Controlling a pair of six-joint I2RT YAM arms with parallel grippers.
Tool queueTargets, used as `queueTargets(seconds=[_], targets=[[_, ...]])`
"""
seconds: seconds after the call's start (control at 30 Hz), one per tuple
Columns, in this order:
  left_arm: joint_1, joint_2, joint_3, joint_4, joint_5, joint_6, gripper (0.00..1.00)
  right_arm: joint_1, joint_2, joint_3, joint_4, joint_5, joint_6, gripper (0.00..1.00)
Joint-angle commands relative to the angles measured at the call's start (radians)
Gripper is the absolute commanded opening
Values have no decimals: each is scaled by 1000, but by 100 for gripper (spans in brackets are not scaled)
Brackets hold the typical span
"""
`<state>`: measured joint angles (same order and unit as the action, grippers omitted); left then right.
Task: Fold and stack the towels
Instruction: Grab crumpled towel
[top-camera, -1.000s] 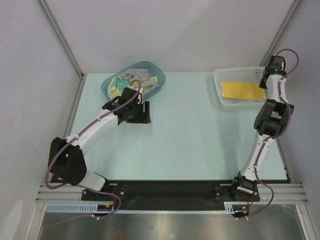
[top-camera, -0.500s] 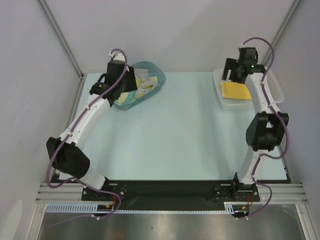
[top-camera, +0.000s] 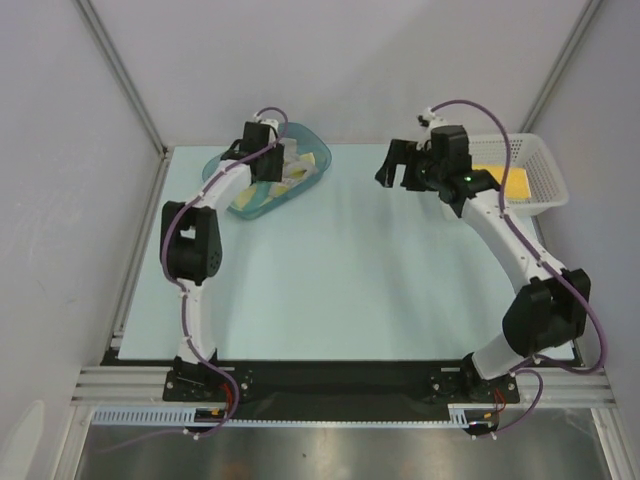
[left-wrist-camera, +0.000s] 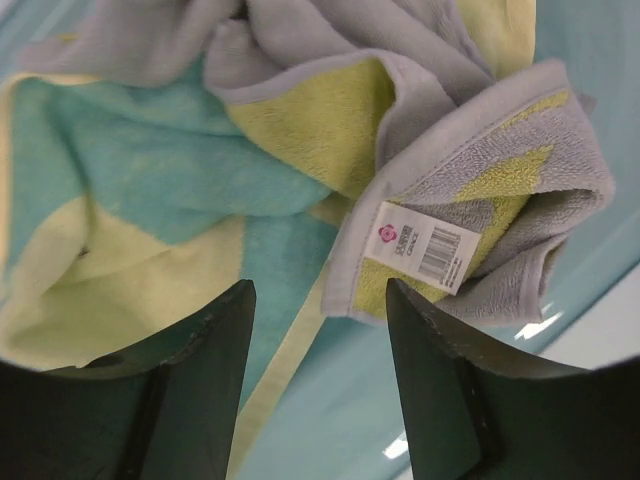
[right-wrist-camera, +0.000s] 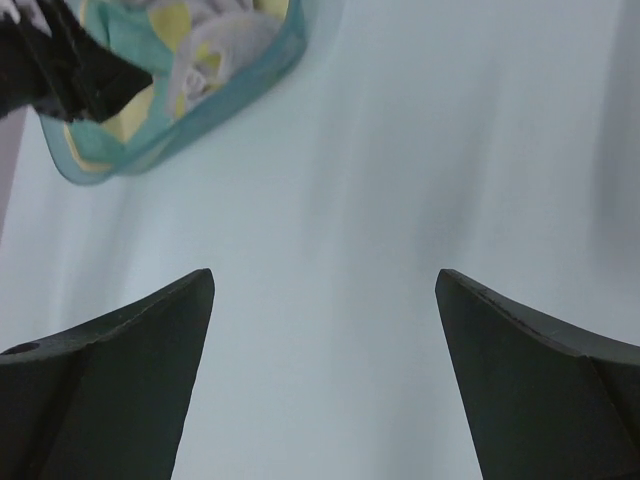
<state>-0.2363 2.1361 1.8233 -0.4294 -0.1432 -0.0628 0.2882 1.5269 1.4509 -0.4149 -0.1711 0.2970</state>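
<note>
Several crumpled towels lie in the teal tub. In the left wrist view a cream-and-teal towel sits beside a grey and olive-yellow towel with a white tag. My left gripper hangs open just above them, holding nothing; from above it is inside the tub. A folded yellow towel lies in the white mesh basket. My right gripper is open and empty over the bare table, left of the basket; its wrist view shows wide jaws over the tabletop.
The tub stands at the back left of the pale blue table, the basket at the back right. Grey walls and metal rails close in the back and sides. Both arm bases sit at the near edge.
My left arm has swung up and over the tub and lowered into it. My right arm has left the basket and moved left over the table, jaws opening wide.
</note>
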Motion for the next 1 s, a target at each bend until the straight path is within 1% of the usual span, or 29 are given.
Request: queueTargets(seconds=[0.0,0.07,0.1,0.17,0.27,0.3,0.33,0.37,0.4,0.47,0.5,0.57,0.67,0.7,0.73,0.83,0.87,0.97], targets=[[2,54,111,63,85,104,60,57,39,-3,42,-28,1,100],[5,129,177,32,94,118,60,74,53,0,33,-16,-16,100],[9,157,201,17,126,123,59,87,56,-1,36,-11,-21,100],[15,223,269,-24,145,127,57,94,53,-11,41,-5,-33,100],[20,268,341,-58,171,123,52,98,58,-8,39,10,-44,100],[22,263,341,-52,171,126,42,98,61,-4,36,18,-47,100],[22,252,338,-46,180,132,29,98,61,-1,31,21,-48,100],[22,245,340,-46,180,132,29,98,59,0,27,24,-50,100],[22,236,340,-49,188,130,17,100,56,0,27,25,-48,100],[22,214,344,-57,198,126,4,98,41,-3,25,22,-44,100],[20,178,346,-60,203,115,0,98,33,-7,27,16,-36,100],[20,131,356,-69,238,101,0,104,9,-14,28,13,-30,100],[17,4,361,-62,303,69,0,120,-16,-27,18,15,-32,100],[15,-24,360,-60,310,31,1,123,-30,-30,16,21,-33,100],[14,-85,355,-55,312,21,0,126,-39,-41,13,24,-32,100],[8,-181,309,-55,310,-5,0,135,-68,-70,7,21,-19,100],[5,-208,271,-52,315,-9,0,138,-77,-81,16,19,-15,100],[-24,-295,232,-83,335,-6,0,143,-103,-119,39,2,-15,100]])
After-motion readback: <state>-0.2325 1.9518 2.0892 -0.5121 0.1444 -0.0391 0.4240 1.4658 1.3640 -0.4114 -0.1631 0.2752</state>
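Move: The grey-and-yellow towel lies crumpled in the blue bin, its middle some 6 cm ahead of the open left hand, 3 cm to its right and 6 cm below. In the same bin the green-striped towel sits about 3 cm ahead of that hand, 8 cm to its left and 8 cm down; the blue bin's own middle is about 5 cm straight ahead and 9 cm below. From the right hand the grey-and-yellow towel is roughly 33 cm left, 15 cm ahead and 20 cm lower. Forward and down about 5 cm each, edging right, the left hand dips into the grey-and-yellow towel in the blue bin, shuts its fingers fully on the cloth near the label, then pulls it up quickly some 25 cm and back about 5, wrist turning clockwise and fingertips tilting up. The right hand, empty and wide open, sinks down-left about 5 cm, holds, then eases back and up. ##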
